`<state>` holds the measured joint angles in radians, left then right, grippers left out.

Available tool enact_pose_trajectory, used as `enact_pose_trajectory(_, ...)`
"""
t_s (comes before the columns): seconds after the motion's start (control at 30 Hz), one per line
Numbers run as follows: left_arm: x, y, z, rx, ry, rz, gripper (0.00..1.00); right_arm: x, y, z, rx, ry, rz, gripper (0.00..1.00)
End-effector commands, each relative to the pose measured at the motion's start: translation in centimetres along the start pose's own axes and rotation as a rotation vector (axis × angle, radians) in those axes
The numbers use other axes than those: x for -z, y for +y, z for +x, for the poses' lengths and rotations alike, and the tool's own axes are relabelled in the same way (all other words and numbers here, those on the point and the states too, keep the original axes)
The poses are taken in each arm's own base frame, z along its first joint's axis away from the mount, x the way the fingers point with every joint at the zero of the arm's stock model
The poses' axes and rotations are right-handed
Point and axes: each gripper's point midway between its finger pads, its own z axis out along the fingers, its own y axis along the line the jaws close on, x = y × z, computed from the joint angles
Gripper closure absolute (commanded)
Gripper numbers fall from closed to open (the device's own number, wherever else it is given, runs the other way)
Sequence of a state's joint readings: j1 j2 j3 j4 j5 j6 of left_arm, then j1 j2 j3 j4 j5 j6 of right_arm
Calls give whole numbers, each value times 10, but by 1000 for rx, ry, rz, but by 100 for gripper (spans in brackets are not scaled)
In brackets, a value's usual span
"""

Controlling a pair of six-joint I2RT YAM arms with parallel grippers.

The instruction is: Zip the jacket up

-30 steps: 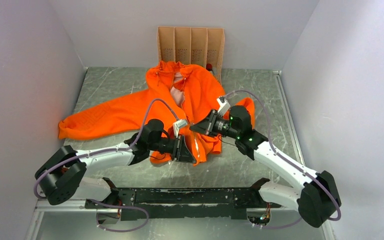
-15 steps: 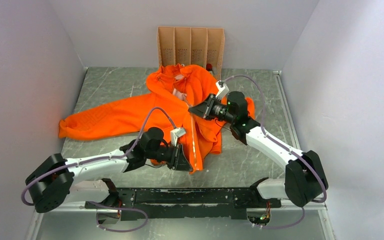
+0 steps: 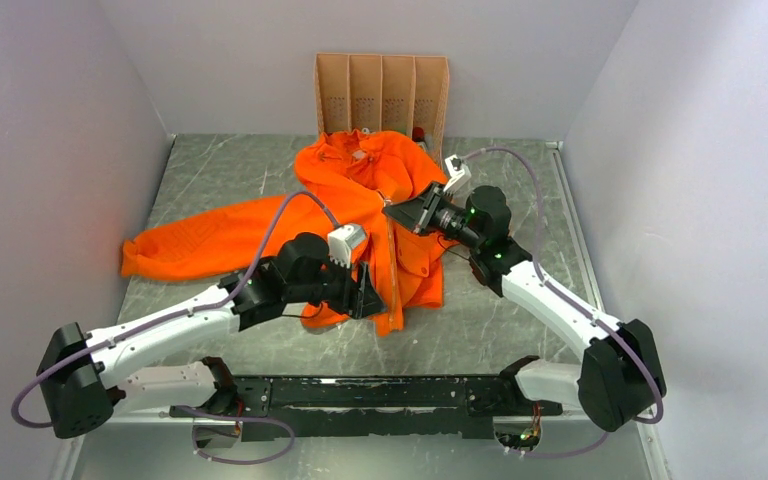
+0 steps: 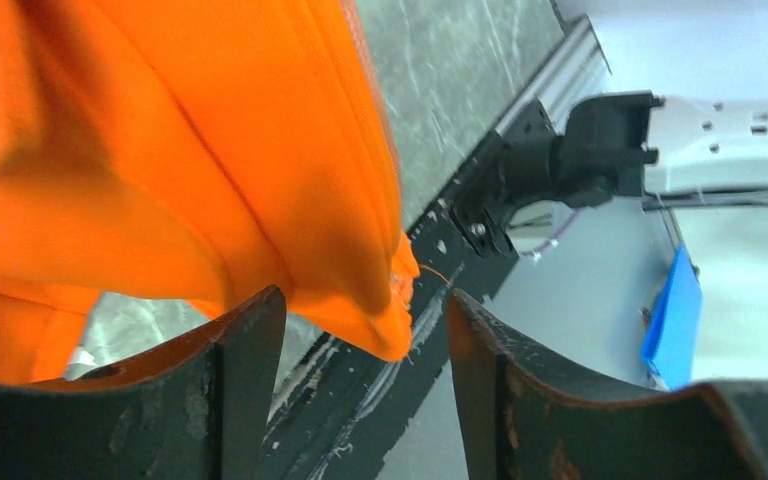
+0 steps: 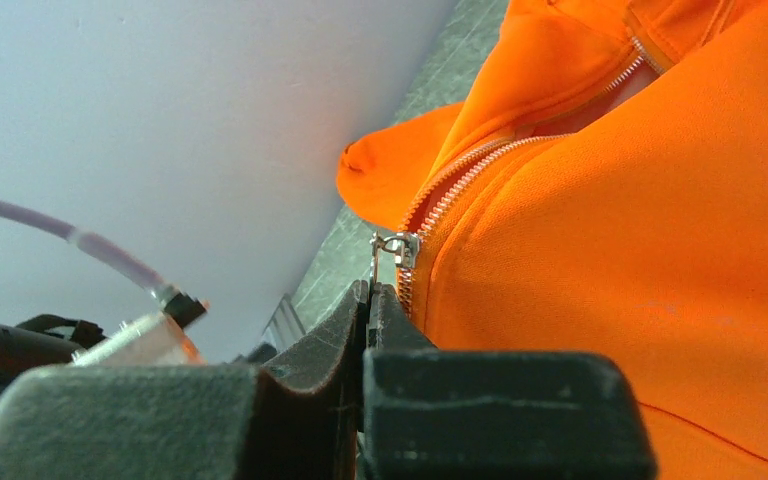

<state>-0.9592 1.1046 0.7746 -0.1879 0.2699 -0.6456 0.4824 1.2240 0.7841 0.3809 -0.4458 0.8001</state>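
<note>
The orange jacket [image 3: 415, 185] lies spread on the table, its long sleeve [image 3: 210, 235] stretched out to the left. My right gripper [image 3: 392, 212] is shut on the metal zipper pull [image 5: 403, 248], partway up the front, in the upper half. Below the slider the zipper is joined; above it the two rows of teeth [image 5: 480, 160] still part toward the collar. My left gripper [image 4: 365, 300] stands open at the bottom hem. The hem corner [image 4: 385, 325] hangs loose between its fingers [image 4: 245, 350].
A cardboard box with several dividers [image 3: 381, 90] stands against the back wall, just behind the collar, with a small red thing [image 3: 419, 133] beside it. A black frame rail [image 3: 360, 390] runs along the near edge. White walls close in on both sides.
My left gripper has opened and let go of the hem. My right gripper has pulled the slider up toward the collar, closing most of the pink gap.
</note>
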Motion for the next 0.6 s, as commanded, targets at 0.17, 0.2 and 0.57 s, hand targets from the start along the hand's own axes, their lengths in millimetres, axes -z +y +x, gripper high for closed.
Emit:
enact_pose_trajectory(0.17,18,2,-64,-49,-211,-124,21,17,41,-21,56,-65,-121,100)
enact_pose_trajectory(0.2,17,1,-70,-50,-225,-124,20,18,43,-20,59,-61,-127,100)
enact_pose_trajectory(0.57,16,-1,-127,-68,-326,-6,14,36,59,-14,62,-42,-155,100)
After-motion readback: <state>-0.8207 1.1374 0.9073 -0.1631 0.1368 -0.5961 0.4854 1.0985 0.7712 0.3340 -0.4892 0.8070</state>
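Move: The zipper pull, already pinched in the right fingers at the right hand point, lies about 16 cm ahead of the empty left hand, 3 cm to its right and 9 cm higher. The jacket's collar, towards which the zip runs, is roughly 24 cm ahead of the right hand, 7 cm to its left and 13 cm lower. The front hem hangs about 3 cm back from the left hand, 4 cm right and 5 cm below. The zipper pull stays pinched in the shut right fingers as the right hand eases back and up, about 3 cm each way, drawing the jacket front up with it. Meanwhile the left hand leaves the hem behind, travelling about 8 cm forward and 5 cm up along the zipped front towards the pull, turning some 15 degrees counter-clockwise and opening its fingers wider. ##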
